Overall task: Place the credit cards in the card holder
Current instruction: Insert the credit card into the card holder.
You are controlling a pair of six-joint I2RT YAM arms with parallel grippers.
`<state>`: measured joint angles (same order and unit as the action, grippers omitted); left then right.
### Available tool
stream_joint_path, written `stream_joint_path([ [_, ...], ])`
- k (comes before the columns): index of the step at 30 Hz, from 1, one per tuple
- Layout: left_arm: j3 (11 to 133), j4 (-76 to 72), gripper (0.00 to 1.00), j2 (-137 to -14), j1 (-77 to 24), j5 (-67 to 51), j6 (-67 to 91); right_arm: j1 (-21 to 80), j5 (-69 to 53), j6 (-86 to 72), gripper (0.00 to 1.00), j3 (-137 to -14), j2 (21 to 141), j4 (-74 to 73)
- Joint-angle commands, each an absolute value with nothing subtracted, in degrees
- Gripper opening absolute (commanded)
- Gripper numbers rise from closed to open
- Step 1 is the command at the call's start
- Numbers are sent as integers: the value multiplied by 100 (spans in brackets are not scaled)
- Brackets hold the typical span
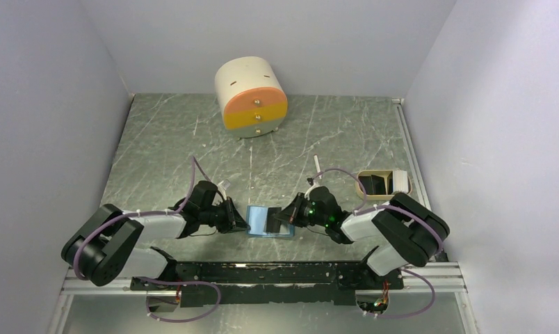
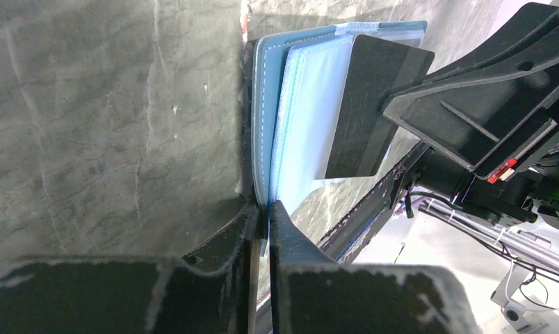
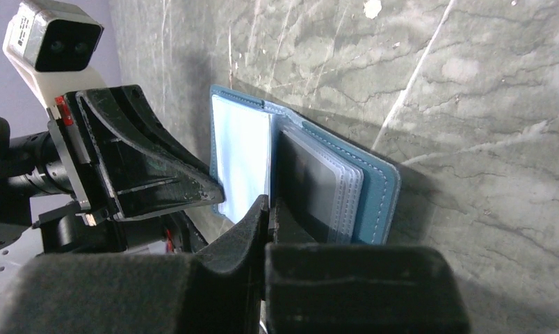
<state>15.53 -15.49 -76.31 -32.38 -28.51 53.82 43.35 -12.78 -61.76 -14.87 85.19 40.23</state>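
The card holder (image 1: 261,223) lies open on the table between the two arms, teal-blue outside and light blue inside (image 2: 311,118). My left gripper (image 2: 266,209) is shut on its left edge, pinching the thin blue cover and its light blue inner flap. My right gripper (image 3: 270,203) is shut on a black credit card (image 2: 370,104). It holds the card over the holder's right half, against the stack of clear slot pockets (image 3: 346,191). I cannot tell whether the card's end is inside a pocket. In the top view the left gripper (image 1: 245,224) and the right gripper (image 1: 285,218) face each other across the holder.
A cream drum-shaped drawer unit (image 1: 252,97) with an orange front stands at the back. A beige oval tray (image 1: 381,183) with dark things inside sits beside the right arm. A small white piece (image 1: 317,161) lies behind the right gripper. Walls close in the left, right and back.
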Motion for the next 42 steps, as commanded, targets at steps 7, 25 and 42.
stream_joint_path([
  [7,1570,-1701,12,-7675,-3201,-2918,5354,4434,-1565,-6140,0,-1615,8840,4054],
  [25,1556,-1695,13,-7641,-3207,-2897,5378,4431,-905,-5500,27,-2344,8587,1893],
  [42,1521,-1868,14,-7686,-3208,-3010,5417,4685,-739,-5525,32,-2461,8516,1568],
])
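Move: The left-page pocket's middle lies about 6 cm to the left of the right hand, 1 cm nearer the base and roughly 2 cm below; that hand already holds the black card at the pocket's mouth. The right-page sleeves lie 1 cm to its right, 1 cm back, and the white stick 15 cm farther out, 11 cm to the right. From the left hand, pinching the holder's left edge, the pocket is 4 cm right and 2 cm farther out. Leftward about 2 cm and slightly down, the right hand pushes the pinched black card towards the left-page pocket, its fingers opening to about a quarter as that stroke ends. It then draws back right some 2.5 cm over the card, the fingers tipping about 15 degrees steeper downward, and it no longer grips the card. The left hand stays put, still pinching the holder's left edge. ##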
